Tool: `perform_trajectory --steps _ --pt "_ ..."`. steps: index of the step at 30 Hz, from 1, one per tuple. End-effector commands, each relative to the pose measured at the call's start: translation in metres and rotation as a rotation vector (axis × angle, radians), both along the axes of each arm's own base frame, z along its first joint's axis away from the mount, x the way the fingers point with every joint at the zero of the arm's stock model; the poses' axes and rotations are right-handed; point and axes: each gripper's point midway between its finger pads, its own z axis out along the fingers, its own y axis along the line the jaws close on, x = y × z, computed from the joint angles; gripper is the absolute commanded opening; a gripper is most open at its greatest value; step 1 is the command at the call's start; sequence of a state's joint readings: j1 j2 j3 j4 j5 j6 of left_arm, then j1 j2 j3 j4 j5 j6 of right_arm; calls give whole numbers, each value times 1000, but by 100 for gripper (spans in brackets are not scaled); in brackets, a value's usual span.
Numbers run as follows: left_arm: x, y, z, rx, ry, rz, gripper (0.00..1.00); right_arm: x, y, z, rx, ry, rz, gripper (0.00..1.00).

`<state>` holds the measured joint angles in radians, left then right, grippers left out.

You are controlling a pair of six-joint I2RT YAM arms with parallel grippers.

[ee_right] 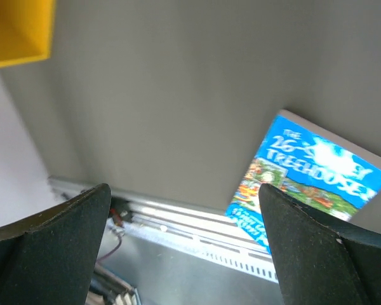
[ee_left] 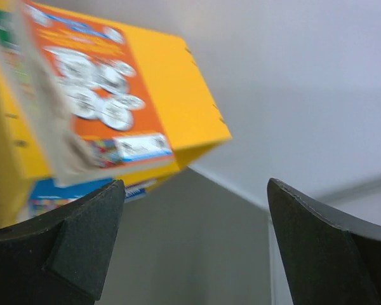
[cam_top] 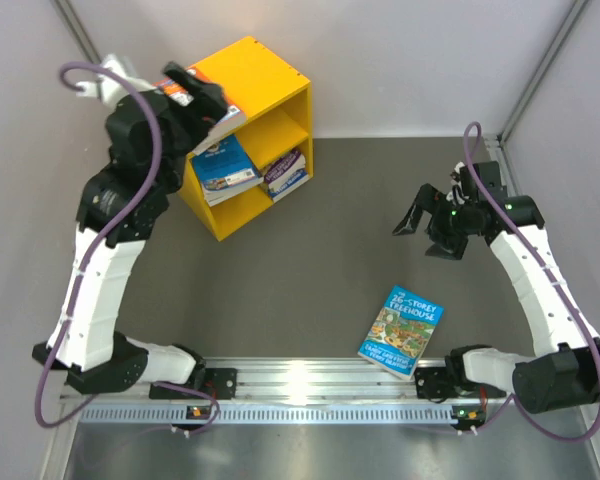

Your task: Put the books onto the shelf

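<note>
The yellow shelf (cam_top: 248, 75) stands at the back left with its openings facing the table. An orange book (ee_left: 95, 82) leans on its top. Below it are a blue book (cam_top: 223, 165) and a darker one (cam_top: 287, 172). My left gripper (cam_top: 202, 92) hovers open right by the orange book, nothing between its fingers (ee_left: 82, 241). Another blue book, titled "Treehouse" (cam_top: 402, 330), lies flat near the front rail, and the right wrist view shows this Treehouse book (ee_right: 317, 175) too. My right gripper (cam_top: 427, 235) hangs open and empty above the table, behind that book.
A metal rail (cam_top: 300, 385) with the arm bases runs along the near edge. Pale walls close in the left, back and right. The dark table surface (cam_top: 320, 260) stretches between the shelf and the right arm. A corner of the shelf (ee_right: 19, 32) shows in the right wrist view.
</note>
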<state>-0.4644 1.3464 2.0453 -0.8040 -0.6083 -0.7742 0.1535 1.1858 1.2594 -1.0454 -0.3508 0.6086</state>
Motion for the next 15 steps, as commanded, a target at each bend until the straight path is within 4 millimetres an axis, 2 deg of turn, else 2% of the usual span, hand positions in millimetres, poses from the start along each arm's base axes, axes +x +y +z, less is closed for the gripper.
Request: perform_trajectory --steps 1,2,3,4,5,6,7,9,11,12,13,15 --pt "15 -99 -9 75 -18 -314 98 -2 -39 -22 -197 61 -120 100" --pt "24 -125 -26 97 15 -362 98 -4 -43 -26 -213 71 -135 100" --pt "24 -147 -34 101 25 -419 98 -7 -46 -31 -230 84 -149 100" --pt "18 -184 -45 88 35 -554 98 -12 -52 -41 -258 116 -175 100" --pt "22 -211 -68 85 78 -632 98 -14 -55 -44 -267 125 -185 100" --pt "20 -231 -82 65 109 -698 98 -17 -55 -49 -273 140 -185 100" --pt "11 -268 -118 61 180 -845 98 -21 -59 -59 -293 163 -194 100" --pt "-4 -299 -159 58 278 -966 98 -25 -59 -73 -307 189 -197 100" --pt "-38 -335 -223 87 416 -1131 98 -34 -59 -96 -333 252 -188 100" --pt "-51 -344 -243 105 462 -1181 98 -39 -56 -104 -341 273 -173 100" --pt "-72 -353 -281 127 550 -1236 98 -44 -61 -114 -381 303 -180 100" --pt "-98 -364 -305 91 621 -1333 98 -54 -59 -125 -416 346 -158 100"
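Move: The last book, the 26-Storey Treehouse, lies about 12 cm behind the right hand, level with it sideways and some 22 cm below. The metal rail runs behind that book, roughly 23 cm back from the right hand, straight behind and 23 cm down. From the left hand the 26-Storey book is about 42 cm right, 22 cm back and 51 cm below; the orange book on the shelf's top is about 8 cm ahead, 4 cm left and 12 cm below. Sweeping right and then steeply down, the left arm leaves the orange book and shelf top, travelling some 33 cm right and 30 cm down towards the 26-Storey book, while the hand swings about 60 degrees clockwise and tips downward. The right hand sinks about 12 cm towards the same book, also easing right and back, its fingers tilting to point nearly straight down. Both grippers stay open and empty. ##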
